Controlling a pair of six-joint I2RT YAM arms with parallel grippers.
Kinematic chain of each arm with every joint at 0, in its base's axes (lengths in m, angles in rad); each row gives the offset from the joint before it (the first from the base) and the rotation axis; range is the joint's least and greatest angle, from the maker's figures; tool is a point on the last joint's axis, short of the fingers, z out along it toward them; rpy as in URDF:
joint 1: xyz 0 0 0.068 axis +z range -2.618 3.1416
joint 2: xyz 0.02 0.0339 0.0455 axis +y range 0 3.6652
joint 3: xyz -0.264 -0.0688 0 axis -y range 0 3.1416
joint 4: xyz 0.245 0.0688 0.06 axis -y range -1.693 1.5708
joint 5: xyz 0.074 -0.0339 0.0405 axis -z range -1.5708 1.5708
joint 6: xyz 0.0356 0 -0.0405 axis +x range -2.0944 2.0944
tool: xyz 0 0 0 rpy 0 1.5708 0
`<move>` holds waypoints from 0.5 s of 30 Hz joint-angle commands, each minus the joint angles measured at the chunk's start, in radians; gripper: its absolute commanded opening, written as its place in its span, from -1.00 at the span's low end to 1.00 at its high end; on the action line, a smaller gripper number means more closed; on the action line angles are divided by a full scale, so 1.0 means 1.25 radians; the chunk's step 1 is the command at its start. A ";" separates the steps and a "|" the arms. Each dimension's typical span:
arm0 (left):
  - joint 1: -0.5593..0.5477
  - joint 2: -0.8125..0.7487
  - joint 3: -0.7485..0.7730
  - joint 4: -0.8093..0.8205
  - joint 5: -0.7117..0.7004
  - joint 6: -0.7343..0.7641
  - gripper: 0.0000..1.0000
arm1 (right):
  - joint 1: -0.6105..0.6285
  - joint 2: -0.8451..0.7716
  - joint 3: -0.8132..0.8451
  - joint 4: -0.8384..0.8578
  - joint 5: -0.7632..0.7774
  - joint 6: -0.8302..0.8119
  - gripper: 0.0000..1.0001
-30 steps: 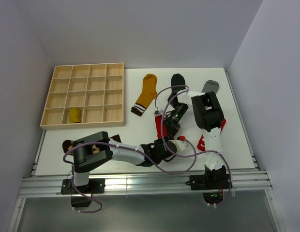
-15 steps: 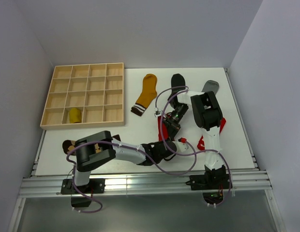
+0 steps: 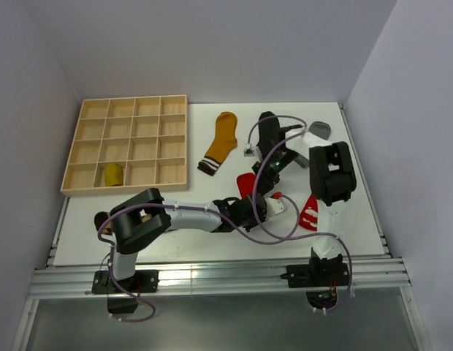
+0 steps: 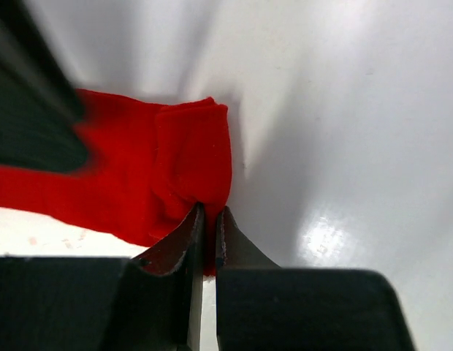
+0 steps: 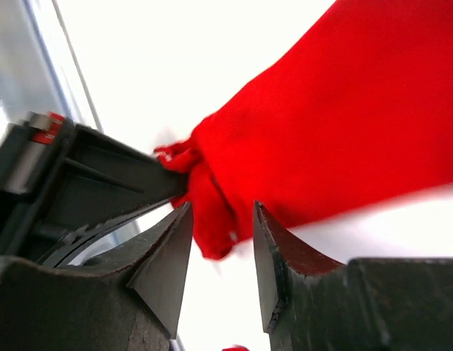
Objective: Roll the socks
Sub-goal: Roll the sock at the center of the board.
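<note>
One red sock (image 3: 245,183) lies folded near the table's middle. My left gripper (image 4: 210,216) is shut on the folded edge of that red sock (image 4: 179,164), low over the table (image 3: 212,186). Just beyond the edge my right gripper (image 5: 221,213) stands open, the red sock's (image 5: 336,131) bunched end lying beyond its empty jaws. In the right wrist view the left gripper (image 5: 102,194) pinches that end. In the top view the left gripper (image 3: 259,203) and the right gripper (image 3: 265,178) sit close together. A second red sock with white print (image 3: 311,212) lies to the right.
A mustard sock (image 3: 223,139), a black sock (image 3: 266,121) and a grey sock (image 3: 320,129) lie flat at the back. The wooden grid tray (image 3: 128,106) at the left holds a mustard bundle (image 3: 112,174). A brown sock (image 3: 102,219) peeks from under the left arm.
The left gripper has shut on the red sock's edge. The right gripper has opened, let go of the sock, and its arm has swung back and to the right.
</note>
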 commanded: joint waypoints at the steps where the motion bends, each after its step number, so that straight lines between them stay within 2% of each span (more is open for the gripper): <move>1: 0.020 -0.017 0.023 -0.126 0.206 -0.080 -0.99 | -0.068 -0.106 -0.007 0.128 -0.068 0.070 -0.07; 4: 0.054 -0.026 0.040 -0.152 0.279 -0.134 -0.99 | -0.138 -0.141 -0.014 0.184 -0.101 0.129 -0.07; 7: 0.113 -0.002 0.076 -0.191 0.374 -0.178 -0.99 | -0.211 -0.164 -0.021 0.195 -0.127 0.137 -0.07; 8: 0.127 0.009 0.087 -0.202 0.436 -0.187 -0.99 | -0.233 -0.180 -0.028 0.194 -0.131 0.128 -0.07; 12: 0.185 0.061 0.157 -0.261 0.580 -0.227 -0.99 | -0.254 -0.261 -0.101 0.234 -0.113 0.106 -0.08; 15: 0.235 0.100 0.205 -0.320 0.660 -0.258 -0.99 | -0.254 -0.356 -0.219 0.315 -0.081 0.101 -0.08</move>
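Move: The left hand already pinches the folded near end of the red sock at the center; the sock's middle lies about 6 cm ahead, 2 cm left and 2 cm down. From the right hand, already free just above the sock, that middle is some 4 cm left, 1 cm back and 4 cm below. The other red sock lies about 17 cm right of the right hand and 2 cm back; the black sock is some 19 cm ahead, 1 cm right. Forward, up and out to the right sweeps the empty right hand, away from the sock at the center, some 8 cm forward and 8 cm right while rising about 6 cm and turning clockwise, then easing 2 cm back, fingers staying partly open. The left hand keeps its pinch on the folded end almost in place, lifting about 1 cm as its wrist swings the fingers some 40 degrees from forward-slanting to pointing right and down. ##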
